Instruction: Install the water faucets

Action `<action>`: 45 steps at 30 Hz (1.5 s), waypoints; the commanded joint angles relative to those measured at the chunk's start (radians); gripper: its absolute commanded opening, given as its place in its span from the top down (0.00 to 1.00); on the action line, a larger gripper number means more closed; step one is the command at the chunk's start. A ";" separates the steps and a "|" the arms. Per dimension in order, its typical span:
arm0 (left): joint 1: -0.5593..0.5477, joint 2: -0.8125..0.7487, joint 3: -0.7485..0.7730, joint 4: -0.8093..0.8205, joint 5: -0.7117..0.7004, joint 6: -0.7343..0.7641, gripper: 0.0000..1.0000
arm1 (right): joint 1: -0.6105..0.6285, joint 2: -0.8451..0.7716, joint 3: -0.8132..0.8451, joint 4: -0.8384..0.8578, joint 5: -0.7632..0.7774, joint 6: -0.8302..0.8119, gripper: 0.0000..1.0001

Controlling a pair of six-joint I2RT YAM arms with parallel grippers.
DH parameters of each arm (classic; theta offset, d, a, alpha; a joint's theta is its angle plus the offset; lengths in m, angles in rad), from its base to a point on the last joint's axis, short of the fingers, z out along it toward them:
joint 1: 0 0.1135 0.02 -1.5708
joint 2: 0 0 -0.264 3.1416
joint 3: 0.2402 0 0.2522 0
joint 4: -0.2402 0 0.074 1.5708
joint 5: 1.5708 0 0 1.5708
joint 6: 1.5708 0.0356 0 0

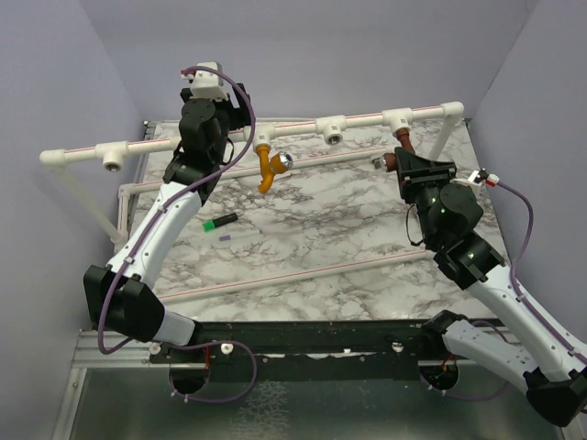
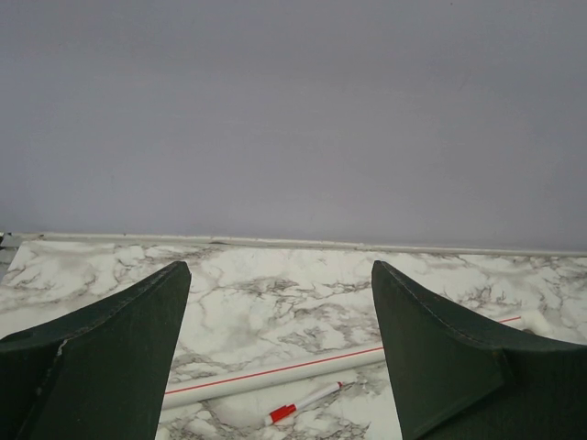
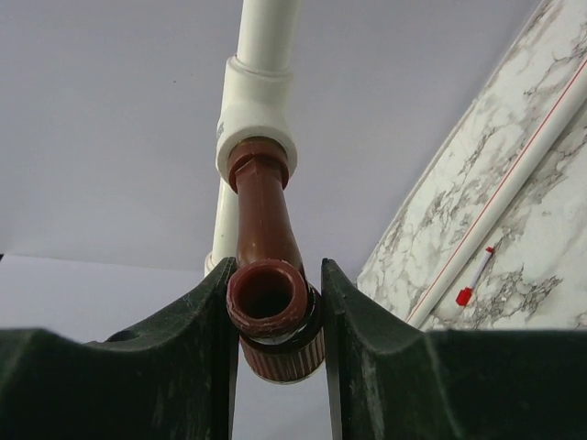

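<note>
The dark reddish-brown faucet (image 3: 262,206) hangs from a white T-fitting (image 3: 257,105) on the raised pipe at the back right. My right gripper (image 3: 275,280) is shut on its lower end, one finger on each side of the round spout. From above, the same faucet (image 1: 403,144) shows just beyond the right gripper (image 1: 406,165). The orange-yellow faucet (image 1: 267,170) with its silver knob (image 1: 285,161) hangs from the same raised pipe, left of centre. My left gripper (image 2: 280,266) is open and empty, held high by the raised left arm (image 1: 198,128), left of the orange faucet.
The raised white pipe (image 1: 183,142) spans the back, with more T-fittings (image 1: 332,129). Loose red-striped pipes (image 1: 284,275) lie on the marble table (image 1: 321,220). A green marker (image 1: 220,222) and a red-capped pen (image 2: 303,403) lie left of centre.
</note>
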 commanded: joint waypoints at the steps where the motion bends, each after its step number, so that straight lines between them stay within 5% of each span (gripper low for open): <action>1: -0.022 0.075 -0.076 -0.254 0.068 0.024 0.19 | 0.002 -0.068 0.058 0.121 0.034 0.027 0.99; 6: -0.022 0.077 -0.075 -0.255 0.067 0.025 0.19 | 0.002 -0.067 0.053 0.064 0.030 0.049 0.87; 13: -0.022 0.078 -0.075 -0.256 0.066 0.025 0.19 | 0.002 -0.077 0.034 0.030 0.028 0.027 0.54; 22: -0.022 0.081 -0.075 -0.256 0.066 0.025 0.19 | 0.002 -0.091 0.061 -0.097 0.017 -0.074 0.30; 35: -0.022 0.082 -0.073 -0.257 0.069 0.024 0.19 | 0.002 -0.143 0.158 -0.287 0.062 -0.432 0.26; 45: -0.022 0.082 -0.075 -0.256 0.069 0.024 0.18 | 0.002 -0.143 0.202 -0.169 -0.052 -1.114 0.28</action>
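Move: The red-brown faucet is already pinched between the right fingers near its free end; its middle lies about 3 cm ahead, 1 cm left and 2 cm above that hand. The white tee it hangs from is roughly 7 cm ahead, 2 cm left and 5 cm up. The next empty tee is some 15 cm left, 6 cm ahead and 5 cm up. From the left hand, the red-brown faucet lies about 12 cm back and 38 cm right. The red-brown faucet is let go: after a brief hold the right fingers open wide around its free end. The right hand draws away from it, back and to the right by about 5 cm each while climbing some 4 cm, and rolls about 40 degrees so its left side sinks, mostly late on, with the fingers still pointing forward. ##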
